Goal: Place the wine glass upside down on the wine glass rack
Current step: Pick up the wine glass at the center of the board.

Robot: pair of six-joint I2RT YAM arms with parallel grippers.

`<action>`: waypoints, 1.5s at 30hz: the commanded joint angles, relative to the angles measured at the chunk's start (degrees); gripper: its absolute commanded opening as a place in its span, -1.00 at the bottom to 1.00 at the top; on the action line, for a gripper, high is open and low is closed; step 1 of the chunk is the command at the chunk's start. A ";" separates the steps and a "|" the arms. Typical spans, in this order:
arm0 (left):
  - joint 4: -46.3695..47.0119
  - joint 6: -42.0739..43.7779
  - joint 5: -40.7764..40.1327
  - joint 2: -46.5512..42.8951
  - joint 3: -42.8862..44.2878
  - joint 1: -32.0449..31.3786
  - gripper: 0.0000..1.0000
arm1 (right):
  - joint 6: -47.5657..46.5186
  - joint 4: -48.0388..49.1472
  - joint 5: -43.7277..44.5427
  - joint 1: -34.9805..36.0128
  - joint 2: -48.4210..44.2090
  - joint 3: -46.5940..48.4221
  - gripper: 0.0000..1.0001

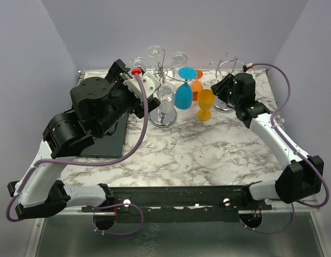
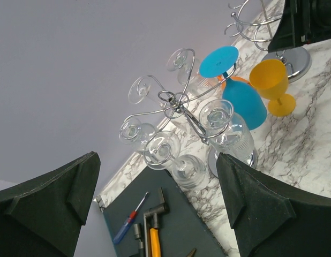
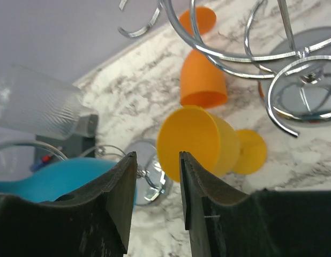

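A yellow wine glass [image 1: 205, 104] [image 3: 197, 142] [image 2: 272, 83] stands upright on the marble table, between two wire racks. The centre wine glass rack [image 1: 163, 69] [image 2: 176, 101] carries several clear glasses and a blue glass [image 1: 183, 92] [image 2: 243, 104], all upside down. My right gripper [image 1: 218, 92] [image 3: 157, 179] hovers just right of the yellow glass, open a little, with nothing between its fingers; the glass's mouth shows just past its fingertips. My left gripper [image 1: 148, 88] [image 2: 155, 214] is wide open and empty, left of the centre rack.
An orange glass [image 1: 196, 85] [image 3: 203, 80] lies on its side behind the yellow one. A second, bare wire rack [image 1: 230, 69] [image 3: 294, 59] stands at the back right. A dark mat [image 1: 109, 139] [image 2: 171, 225] holding a screwdriver and other tools lies at the left.
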 commanded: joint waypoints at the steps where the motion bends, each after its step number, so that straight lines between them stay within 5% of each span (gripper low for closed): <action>1: 1.18 -0.95 0.80 0.26 -0.09 0.33 0.98 | -9.85 -5.11 5.63 2.58 -0.66 -1.97 -0.13; 36: 0.48 -1.08 0.44 -0.02 0.44 0.42 0.98 | -26.64 -14.20 -5.03 6.22 15.96 10.35 -0.12; 40: 0.48 -1.13 0.53 0.08 0.59 0.42 0.98 | -27.75 -16.41 -5.17 6.23 17.62 11.04 -0.25; 45: 0.39 -1.09 0.78 0.24 0.96 0.42 0.98 | -28.00 -16.76 -3.44 6.22 16.17 10.61 -0.67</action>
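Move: The yellow glass stands upright some 3 cm ahead of the right hand and 2 cm to its left, its middle about 18 cm lower. The orange glass hangs about 9 cm ahead, 6 cm left and 8 cm below that hand; the blue glass hangs 3 cm ahead, 12 cm left and 4 cm lower. The right-hand rack stands 8 cm ahead and 8 cm right. From the left hand, the yellow glass is roughly 23 cm ahead, 27 cm right and 42 cm below. Down about 11 cm and some 4 cm to the left, the right hand sinks onto the left side of the yellow glass's rim. On the way it rolls left side down by nearly 30 degrees, swings counter-clockwise and tips further down; only near the bottom do the half-open fingers begin closing around the wall, one inside the bowl and one outside. ##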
